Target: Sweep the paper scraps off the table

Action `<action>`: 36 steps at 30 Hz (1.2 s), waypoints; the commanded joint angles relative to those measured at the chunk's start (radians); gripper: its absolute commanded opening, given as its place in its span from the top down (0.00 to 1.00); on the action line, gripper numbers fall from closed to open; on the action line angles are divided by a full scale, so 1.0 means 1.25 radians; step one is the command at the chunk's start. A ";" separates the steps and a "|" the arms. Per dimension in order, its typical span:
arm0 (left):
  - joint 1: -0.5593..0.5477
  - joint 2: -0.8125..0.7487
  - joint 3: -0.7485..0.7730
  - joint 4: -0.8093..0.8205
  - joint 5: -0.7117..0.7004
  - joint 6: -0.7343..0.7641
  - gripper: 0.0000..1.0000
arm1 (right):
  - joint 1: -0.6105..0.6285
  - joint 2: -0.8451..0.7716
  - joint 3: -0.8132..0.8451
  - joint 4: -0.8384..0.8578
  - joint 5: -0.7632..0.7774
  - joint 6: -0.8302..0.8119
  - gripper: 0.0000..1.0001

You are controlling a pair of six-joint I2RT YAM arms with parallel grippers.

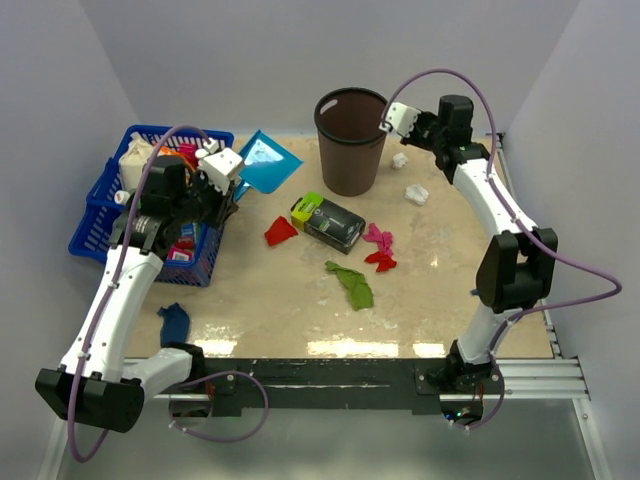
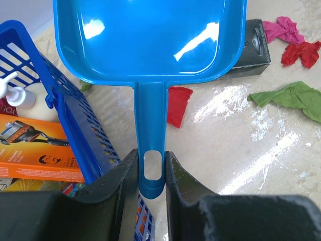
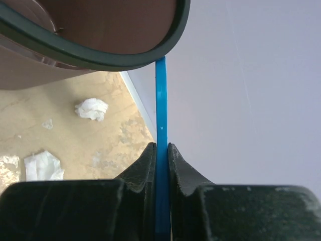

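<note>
My left gripper (image 1: 232,183) is shut on the handle of a blue plastic dustpan (image 1: 267,160), held tilted above the table (image 1: 280,320) at the back left. In the left wrist view, the fingers (image 2: 151,170) clamp the handle end of the dustpan (image 2: 150,40). Paper scraps lie around: red (image 1: 281,231), pink (image 1: 378,237), red (image 1: 381,260), green (image 1: 352,284), white (image 1: 417,194), blue (image 1: 174,321). My right gripper (image 1: 392,122) is at the rim of the brown bin (image 1: 350,140), shut (image 3: 161,150) on a thin blue strip (image 3: 161,100) whose far end is hidden behind the bin's rim.
A black-and-lime box (image 1: 330,222) lies mid-table among the scraps. A blue basket (image 1: 120,200) of goods stands at the left, close beside my left gripper. White scraps (image 3: 92,108) lie by the back right edge. Walls enclose three sides.
</note>
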 commanded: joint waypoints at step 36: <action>0.036 0.023 0.019 0.015 0.006 0.034 1.00 | -0.048 -0.013 -0.253 -0.175 -0.070 -0.534 1.00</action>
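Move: The brush in the right hand is being taken to the far paper scrap, which lies roughly 17 cm ahead of that hand, neither left nor right, and 26 cm below. The near paper scrap is about 3 cm ahead and 4 cm right, also on the table; the bin stands some 9 cm ahead, 15 cm left. From the left hand the far scrap is about 40 cm ahead, 44 cm right and 26 cm below. The brush tip comes down to the table at the far paper scrap and starts to draw it back. To get there the right hand drops about 18 cm, first swinging some 5 cm right, away from the bin, then easing forward 4 cm while its left side rolls down some 30 degrees; last it pulls quickly back about 4 cm, its grip on the handle kept. ##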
